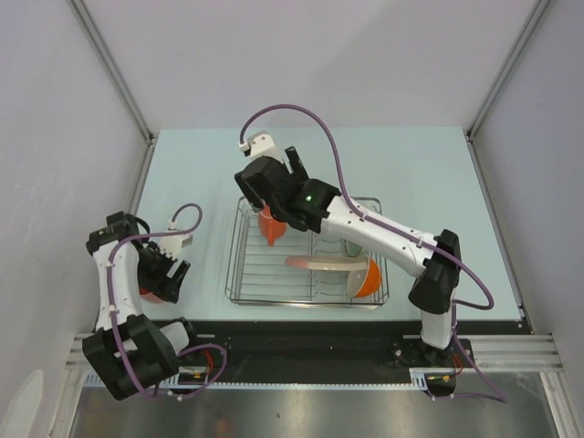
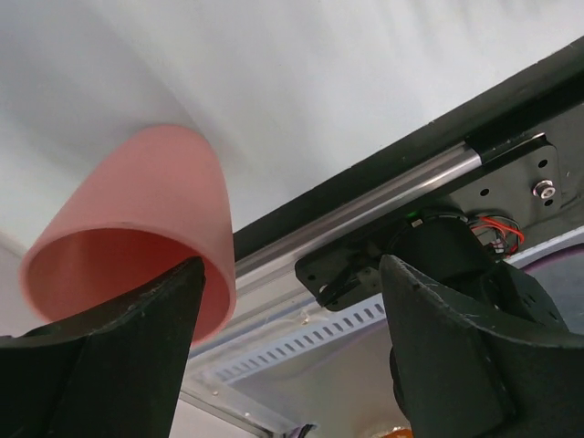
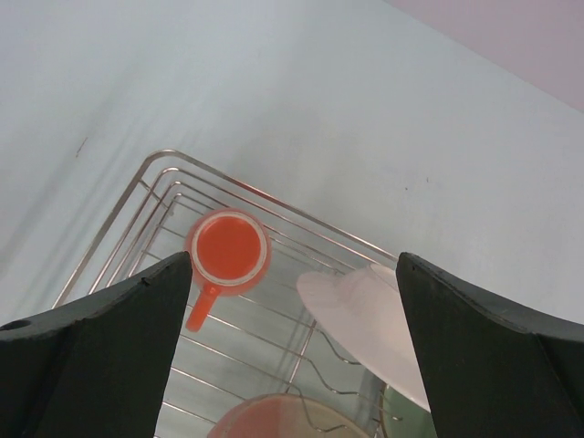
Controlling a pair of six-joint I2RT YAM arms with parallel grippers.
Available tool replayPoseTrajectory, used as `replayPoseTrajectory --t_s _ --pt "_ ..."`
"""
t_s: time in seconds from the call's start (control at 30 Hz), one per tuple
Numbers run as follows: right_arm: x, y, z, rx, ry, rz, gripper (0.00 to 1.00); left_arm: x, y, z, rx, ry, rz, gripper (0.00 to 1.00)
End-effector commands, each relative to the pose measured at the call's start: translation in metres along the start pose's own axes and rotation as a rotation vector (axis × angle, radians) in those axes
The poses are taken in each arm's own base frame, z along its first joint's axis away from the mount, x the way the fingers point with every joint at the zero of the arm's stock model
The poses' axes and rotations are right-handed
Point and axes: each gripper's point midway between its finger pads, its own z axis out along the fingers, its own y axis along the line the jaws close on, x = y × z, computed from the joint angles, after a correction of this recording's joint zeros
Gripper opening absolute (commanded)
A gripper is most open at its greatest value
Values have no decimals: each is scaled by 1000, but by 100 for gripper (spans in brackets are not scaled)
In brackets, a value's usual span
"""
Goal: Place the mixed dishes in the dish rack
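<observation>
The chrome dish rack (image 1: 246, 274) stands mid-table. In it are the pink-and-cream plate (image 1: 324, 263) and the orange bowl (image 1: 368, 278), both on edge, and the orange mug (image 1: 271, 228), upright at the back left. My right gripper (image 1: 274, 210) hangs open and empty above the mug (image 3: 226, 251). Its wrist view (image 3: 294, 260) also shows the white shallow bowl (image 3: 365, 315), the plate's rim (image 3: 274, 420) and a bit of the sage green bowl (image 3: 401, 415). The small pink cup (image 2: 137, 219) stands upright by the table's near left edge. My left gripper (image 2: 290, 265) is open. Its left finger (image 2: 137, 347) is at the cup's mouth.
The table's black front rail (image 2: 383, 196) and the left arm's base (image 2: 456, 265) are just beyond the cup. In the top view the cup (image 1: 151, 295) is mostly hidden under the left gripper (image 1: 169, 274). Grey walls (image 1: 55, 137) close in the table on three sides.
</observation>
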Motion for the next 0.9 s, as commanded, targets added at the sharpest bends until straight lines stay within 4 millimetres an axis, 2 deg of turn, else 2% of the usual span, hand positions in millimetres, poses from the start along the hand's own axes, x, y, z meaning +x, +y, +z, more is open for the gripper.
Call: replayPoseTrajectory --t_s 0.0,0.17,0.23,0.3,0.33,0.4,0.43,0.47,0.5,0.53,0.6,0.63,0.7,0.73,0.8,0.83,0.87 --pt "-19 -14 -15 15 -80 85 100 1 11 9 -35 11 -60 82" --pt "-19 -16 -23 -6 -99 95 100 -9 32 20 -104 -22 -102 74" --pt "-15 -16 -22 -11 -97 93 100 -14 41 25 -131 -42 -130 66" --pt "-16 -17 -24 -14 -106 100 100 -15 42 31 -129 -52 -150 59" --pt "-16 -18 -25 -12 -106 102 98 -18 44 32 -135 -65 -153 52" --pt "-17 -18 -26 -13 -109 110 97 -20 44 35 -129 -77 -156 44" --pt "-17 -19 -27 -12 -112 113 97 -22 45 36 -130 -87 -156 31" --pt "-20 -20 -27 -12 -118 121 96 -24 46 35 -130 -92 -152 24" --pt "-22 -20 -29 -13 -124 126 95 -27 42 35 -106 -108 -147 9" --pt "-23 -21 -29 -13 -126 128 95 -31 41 32 -97 -120 -146 2" --pt "-27 -21 -33 -22 -138 140 95 -45 39 17 -78 -169 -141 0" --pt "-29 -22 -34 -24 -140 147 95 -65 38 0 -66 -247 -118 0" --pt "-36 -21 -39 -49 -151 166 98 -87 27 -22 -17 -330 -105 0" --pt "-39 -21 -41 -61 -156 176 99 -115 23 -49 6 -452 -64 0" --pt "-45 -27 -45 -84 -159 221 100 -140 9 -77 49 -562 -34 0" --pt "-46 -32 -45 -86 -159 249 100 -164 -6 -104 100 -676 28 0" --pt "-44 -44 -38 -101 -137 283 100 -174 -16 -116 138 -723 48 0"
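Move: The pink cup stands upright on the table, its middle about 5 cm ahead of the left hand, 4 cm to its left and 6 cm lower. From the same hand, the middle of the dish rack is roughly 36 cm right and 12 cm ahead, and the orange mug in the rack some 28 cm right and 20 cm ahead. From the right hand, the pink cup lies about 32 cm left, 17 cm back and 24 cm below. Forward and down, edging left, the left hand works about 4 cm out and 3.5 cm lower until its fingers straddle the pink cup's near right rim, one inside and one outside, closing to pinch the wall. Holding it, the hand then pulls up about 10 cm, also forward and a little right, its fingers swinging forward some 15–20 degrees. ##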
